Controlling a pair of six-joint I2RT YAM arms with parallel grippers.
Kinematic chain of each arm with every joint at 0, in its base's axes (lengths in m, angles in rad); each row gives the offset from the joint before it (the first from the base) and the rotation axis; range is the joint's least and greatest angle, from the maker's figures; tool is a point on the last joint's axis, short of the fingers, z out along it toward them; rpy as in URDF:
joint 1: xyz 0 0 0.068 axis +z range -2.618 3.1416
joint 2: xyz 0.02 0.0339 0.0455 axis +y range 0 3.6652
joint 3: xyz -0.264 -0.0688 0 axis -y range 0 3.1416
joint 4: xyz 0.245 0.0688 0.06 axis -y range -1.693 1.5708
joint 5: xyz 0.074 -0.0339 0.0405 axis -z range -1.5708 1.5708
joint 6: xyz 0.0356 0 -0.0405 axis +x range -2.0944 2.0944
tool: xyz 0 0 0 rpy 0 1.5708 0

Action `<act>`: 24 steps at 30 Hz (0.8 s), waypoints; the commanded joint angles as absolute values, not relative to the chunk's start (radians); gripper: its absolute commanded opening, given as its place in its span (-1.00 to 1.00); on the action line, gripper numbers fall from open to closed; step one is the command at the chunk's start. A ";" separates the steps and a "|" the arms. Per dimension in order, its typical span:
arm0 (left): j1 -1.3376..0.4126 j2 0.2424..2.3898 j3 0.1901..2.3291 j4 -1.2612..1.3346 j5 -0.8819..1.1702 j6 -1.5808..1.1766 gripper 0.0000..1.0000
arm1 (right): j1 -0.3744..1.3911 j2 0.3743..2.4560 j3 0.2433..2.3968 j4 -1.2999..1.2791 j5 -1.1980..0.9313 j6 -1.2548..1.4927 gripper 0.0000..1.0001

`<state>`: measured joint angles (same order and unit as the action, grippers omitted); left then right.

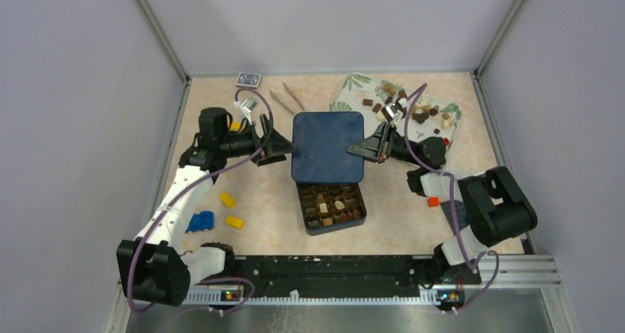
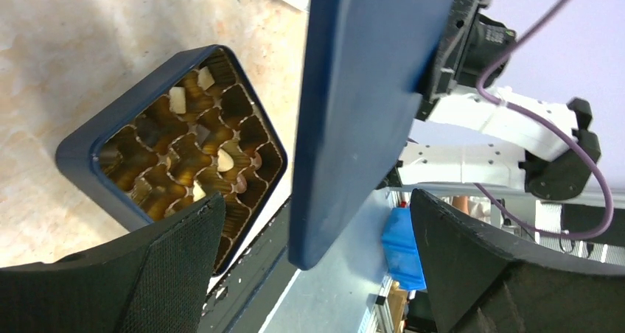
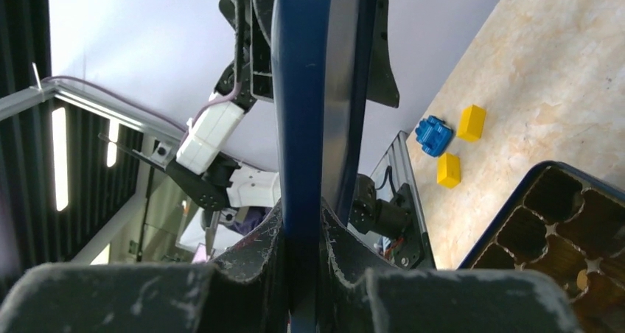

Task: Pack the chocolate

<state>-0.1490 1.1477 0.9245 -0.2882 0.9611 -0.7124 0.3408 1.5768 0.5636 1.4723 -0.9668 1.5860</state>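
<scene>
A dark blue box (image 1: pixel 332 206) with a gold compartment liner sits at the table's near middle, holding brown and cream chocolates (image 1: pixel 329 204). Its dark blue lid (image 1: pixel 328 145) is held in the air behind the box. My right gripper (image 1: pixel 366 147) is shut on the lid's right rim (image 3: pixel 302 90). My left gripper (image 1: pixel 284 147) is open, its fingers (image 2: pixel 177 274) standing either side of the lid's left edge (image 2: pixel 361 127) without pressing it. The open box also shows in the left wrist view (image 2: pixel 88 145). More loose chocolates (image 1: pixel 413 110) lie on a leaf-patterned tray (image 1: pixel 354 86) at the back right.
Two yellow bricks (image 1: pixel 227 199) and a blue brick (image 1: pixel 200 221) lie at the left front. Tweezers (image 1: pixel 287 97) and a card pack (image 1: pixel 248 79) lie at the back. An orange piece (image 1: pixel 433 201) sits by the right arm. Walls close three sides.
</scene>
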 commanded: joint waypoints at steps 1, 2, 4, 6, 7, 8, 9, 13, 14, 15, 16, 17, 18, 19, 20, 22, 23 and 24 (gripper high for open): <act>-0.126 1.118 0.932 -0.380 0.933 -0.633 0.98 | 0.336 1.463 0.517 1.360 -0.990 1.461 -1.00; -0.118 1.106 0.935 -0.398 0.929 -0.622 0.97 | 0.337 1.447 0.501 1.317 -0.992 1.438 -1.00; -0.109 1.080 0.946 -0.448 0.894 -0.592 0.98 | 0.337 1.422 0.473 1.261 -1.001 1.406 -1.00; -0.106 1.060 0.948 -0.486 0.850 -0.568 0.97 | 0.336 1.406 0.453 1.242 -1.018 1.399 -1.00; -0.105 1.054 0.946 -0.499 0.830 -0.562 0.98 | 0.336 1.402 0.447 1.240 -1.024 1.399 -1.00; -0.103 1.051 0.942 -0.512 0.814 -0.557 0.98 | 0.337 1.399 0.441 1.237 -1.027 1.402 -1.00; -0.102 1.051 0.938 -0.526 0.795 -0.555 0.97 | 0.337 1.395 0.434 1.233 -1.025 1.400 -1.00; -0.097 1.037 0.895 -0.534 0.722 -0.570 0.97 | 0.345 1.410 0.422 1.208 -1.039 1.382 -1.00; -0.097 1.025 0.870 -0.504 0.712 -0.579 0.97 | 0.351 1.416 0.423 1.201 -1.046 1.377 -1.00; -0.097 1.015 0.845 -0.481 0.706 -0.586 0.97 | 0.357 1.425 0.427 1.190 -1.051 1.370 -1.00; -0.097 1.004 0.818 -0.466 0.689 -0.602 0.97 | 0.367 1.435 0.431 1.190 -1.058 1.367 -1.00; -0.097 0.988 0.785 -0.436 0.671 -0.624 0.98 | 0.376 1.445 0.437 1.181 -1.066 1.360 -1.00; -0.097 0.963 0.747 -0.398 0.659 -0.647 0.98 | 0.386 1.456 0.444 1.158 -1.074 1.346 -1.00; -0.097 0.935 0.710 -0.357 0.645 -0.663 0.97 | 0.398 1.468 0.460 1.126 -1.087 1.323 -1.00; -0.097 0.903 0.674 -0.310 0.640 -0.671 0.97 | 0.411 1.482 0.473 1.079 -1.097 1.297 -1.00; -0.097 0.866 0.632 -0.260 0.653 -0.662 0.98 | 0.422 1.509 0.491 1.011 -1.102 1.254 -1.00; -0.097 0.863 0.629 -0.265 0.665 -0.648 0.98 | 0.423 1.520 0.498 0.981 -1.103 1.242 -1.00; -0.098 0.866 0.625 -0.271 0.683 -0.641 0.97 | 0.423 1.528 0.506 0.965 -1.105 1.227 -1.00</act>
<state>-0.0998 0.9047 0.6422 -0.3973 0.6739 -0.6445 0.4095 1.4967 0.4461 1.0515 -1.0740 1.3243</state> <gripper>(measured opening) 0.987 0.130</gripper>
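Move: The right gripper holds the blue lid by its right edge; the lid's middle is some 9 cm to the left and 1 cm ahead. The open chocolate box lies about 7 cm left, 6 cm back and 20 cm below this hand, while the loaded tray is roughly 17 cm right and 23 cm ahead. From the empty left gripper, the lid's middle is some 11 cm right and 1 cm ahead, the box 13 cm right and 6 cm back. Lower the right gripper about 8 cm and draw it back some 5 cm, keeping the lid's right edge pinched; bring the lid down towards the box, tipping its left side down and, late on, turning it slightly counter-clockwise. Take the wide-open left gripper down and left, away from the lid's free edge, turning it counter-clockwise and tipping its fingers farther down. ##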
